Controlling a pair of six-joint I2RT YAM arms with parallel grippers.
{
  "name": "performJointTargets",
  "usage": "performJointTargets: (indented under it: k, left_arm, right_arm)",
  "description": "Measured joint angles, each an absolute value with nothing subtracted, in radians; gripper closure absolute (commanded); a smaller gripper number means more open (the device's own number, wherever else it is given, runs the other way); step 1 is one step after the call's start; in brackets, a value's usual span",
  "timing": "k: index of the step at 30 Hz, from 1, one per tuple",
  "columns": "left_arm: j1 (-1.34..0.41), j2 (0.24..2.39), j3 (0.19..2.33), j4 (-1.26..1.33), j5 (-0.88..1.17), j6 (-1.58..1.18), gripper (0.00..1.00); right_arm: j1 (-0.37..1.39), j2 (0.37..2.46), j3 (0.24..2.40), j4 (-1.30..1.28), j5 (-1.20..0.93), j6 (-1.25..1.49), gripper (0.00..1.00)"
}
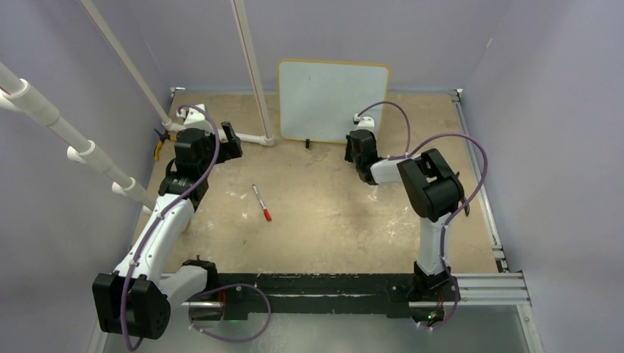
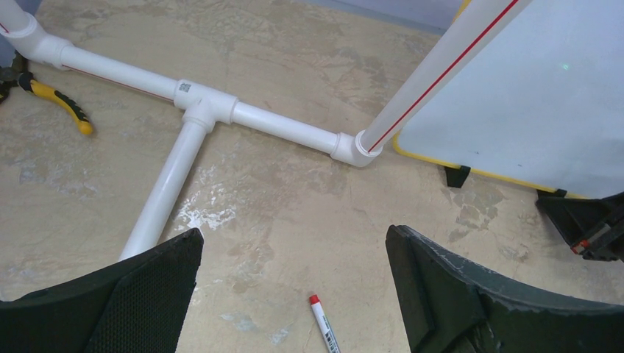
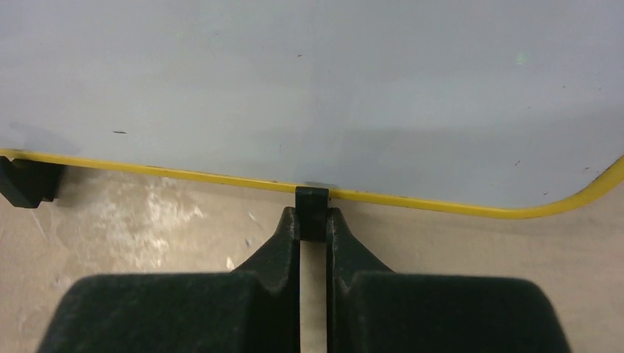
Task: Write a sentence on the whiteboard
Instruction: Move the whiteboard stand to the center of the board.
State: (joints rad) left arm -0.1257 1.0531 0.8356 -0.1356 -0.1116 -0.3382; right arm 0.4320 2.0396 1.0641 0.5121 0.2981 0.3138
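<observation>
The whiteboard (image 1: 332, 99) stands upright at the back of the table, white with a thin yellow frame. The sentence is out of view: the board's face (image 3: 309, 95) is bare apart from a few specks. My right gripper (image 3: 313, 220) is shut on the board's right black foot (image 3: 312, 200), low at the table; the other foot (image 3: 26, 182) sits to the left. A red-capped marker (image 1: 260, 202) lies loose mid-table. My left gripper (image 2: 294, 239) hangs open above the table just behind the marker (image 2: 324, 327), holding nothing.
A white PVC pipe frame (image 1: 250, 73) rises left of the board, and its base tubes (image 2: 257, 118) lie on the table. Yellow-handled pliers (image 2: 62, 103) lie at the far left. Purple walls enclose the table, with a metal rail (image 1: 478, 283) along the near edge.
</observation>
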Motion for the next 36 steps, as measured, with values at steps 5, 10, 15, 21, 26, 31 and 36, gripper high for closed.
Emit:
performJointTargets:
  k: [5, 10, 15, 21, 26, 31, 36]
  left_arm:
    - [-0.126, 1.053, 0.836, -0.135, -0.112, -0.338, 0.06]
    - [-0.126, 1.053, 0.836, -0.135, -0.112, -0.338, 0.06]
    - [-0.126, 1.052, 0.836, -0.136, -0.112, -0.338, 0.06]
    - [-0.126, 1.044, 0.836, -0.136, -0.112, -0.338, 0.06]
    - [-0.126, 1.039, 0.836, -0.136, -0.112, -0.339, 0.06]
    - [-0.126, 1.020, 0.825, -0.136, -0.112, -0.339, 0.06]
    - [-0.126, 0.980, 0.798, -0.156, -0.112, -0.345, 0.06]
  right_arm:
    - [0.432, 1.950, 0.952, 0.501, 0.296, 0.325, 1.00]
    - [0.435, 1.882, 0.885, 0.478, 0.294, 0.343, 1.00]
    - [0.457, 1.795, 0.815, 0.434, 0.304, 0.359, 1.00]
    - [0.511, 1.692, 0.717, 0.389, 0.325, 0.406, 1.00]
    - [0.552, 1.669, 0.676, 0.365, 0.331, 0.455, 1.00]
    - [0.609, 1.653, 0.644, 0.377, 0.365, 0.504, 1.00]
    - [0.686, 1.633, 0.613, 0.382, 0.403, 0.553, 1.00]
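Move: The right hand already grips the whiteboard stand's right foot, with the table's middle about 12 cm back and 10 cm to its left. The stand's left foot is about 12 cm to the hand's left and level with it; the marker is some 21 cm back and 23 cm left. From the left hand, the gripped foot lies about 30 cm right, 14 cm ahead and 19 cm below. Keeping its pinch, the right hand drags the stand's right foot back about 16 cm, curving left late on. ##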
